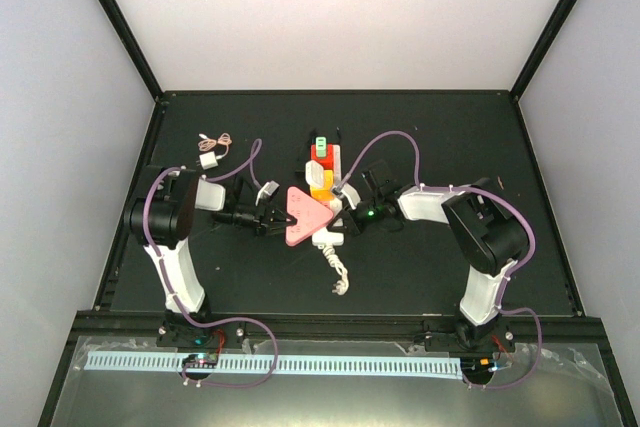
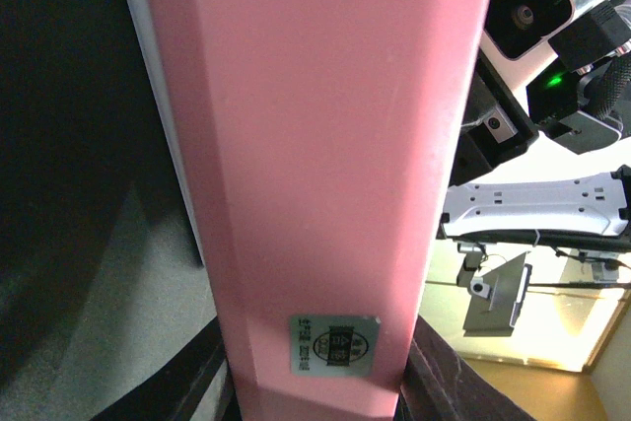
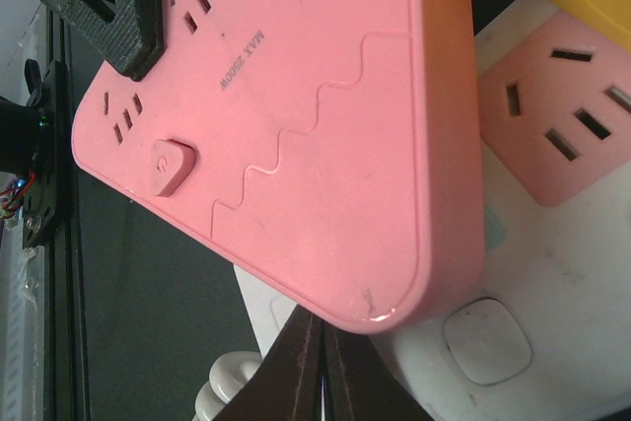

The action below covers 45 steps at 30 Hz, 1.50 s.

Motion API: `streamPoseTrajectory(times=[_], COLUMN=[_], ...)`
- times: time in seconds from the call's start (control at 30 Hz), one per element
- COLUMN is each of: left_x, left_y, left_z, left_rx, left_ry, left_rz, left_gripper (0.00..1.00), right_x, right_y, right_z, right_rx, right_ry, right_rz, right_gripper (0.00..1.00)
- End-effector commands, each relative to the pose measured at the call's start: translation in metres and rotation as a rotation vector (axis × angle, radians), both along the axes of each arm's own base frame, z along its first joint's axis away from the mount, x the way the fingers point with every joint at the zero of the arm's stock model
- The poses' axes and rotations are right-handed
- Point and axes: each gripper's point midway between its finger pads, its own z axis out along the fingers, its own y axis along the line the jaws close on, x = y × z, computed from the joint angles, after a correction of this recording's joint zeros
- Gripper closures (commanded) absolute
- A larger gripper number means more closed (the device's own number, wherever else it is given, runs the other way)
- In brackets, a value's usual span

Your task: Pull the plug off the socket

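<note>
The plug (image 1: 305, 215) is a flat pink triangular block with its own outlets and a button, lying over the near part of the socket (image 1: 334, 238), a long white strip. My left gripper (image 1: 278, 219) comes from the left and is shut on the plug's left edge. In the left wrist view the plug (image 2: 315, 145) fills the frame between the fingers (image 2: 444, 382). My right gripper (image 3: 320, 362) is shut, its tips on the white socket (image 3: 552, 283) just under the plug's (image 3: 296, 125) rounded corner. Whether the plug's pins sit in the socket is hidden.
Farther along the strip stand a yellow plug (image 1: 320, 183), a red one (image 1: 322, 162) and a green-and-white one (image 1: 321, 146). The strip's bundled white cord (image 1: 338, 272) lies toward the near edge. A small white charger with a thin cable (image 1: 210, 155) lies at the back left.
</note>
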Motion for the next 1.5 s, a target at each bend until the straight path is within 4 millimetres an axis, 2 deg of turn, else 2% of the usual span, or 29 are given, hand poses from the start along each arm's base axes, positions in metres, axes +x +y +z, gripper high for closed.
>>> streamPoseTrajectory(times=[0.0, 0.27, 0.53, 0.77, 1.07, 1.47], left_x=[-0.001, -0.001, -0.001, -0.005, -0.008, -0.025], left_y=[-0.002, -0.001, 0.000, 0.001, 0.009, 0.015], left_z=[0.045, 0.059, 0.061, 0.078, 0.073, 0.119], left_rx=[-0.212, -0.258, -0.263, -0.257, -0.178, -0.098], left_ry=[-0.050, -0.080, -0.069, -0.132, -0.181, -0.466], left_rz=[-0.030, -0.022, -0.016, -0.023, 0.002, 0.038], left_gripper=[0.98, 0.98, 0.98, 0.98, 0.98, 0.98], right_x=[-0.005, -0.003, -0.002, -0.002, 0.000, 0.004], right_y=[-0.014, -0.019, -0.021, -0.021, -0.021, -0.018], right_z=[-0.024, -0.026, -0.026, -0.028, -0.024, -0.008], right_rx=[-0.097, -0.115, -0.125, -0.132, -0.127, -0.100], right_ry=[0.046, 0.047, 0.043, 0.042, 0.033, -0.018], right_rz=[-0.027, -0.042, -0.048, -0.051, -0.053, -0.049], right_gripper=[0.94, 0.94, 0.95, 0.95, 0.95, 0.95])
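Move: Some 8 cm to the left hand's right, level with it fore and aft and about 3 cm lower, is the teal socket, hidden beneath the pink adapter that the hand already pinches; the adapter's middle is 5 cm to its right. The yellow plug stands about 8 cm ahead and 8 cm right, the white cord 10 cm back and 11 cm right. For the right hand, the teal socket is about 2 cm left and 2 cm ahead, 1 cm down. Easing back barely 1 cm at first, the left hand then lifts the pink adapter away from the teal socket, some 9 cm up with a small drift back and left, rolling it nearly 20 degrees so the far edge rises. Its pinch on the adapter's top and bottom faces stays shut. The right hand stays put, closed fingertips kept on the power strip beside the socket. ##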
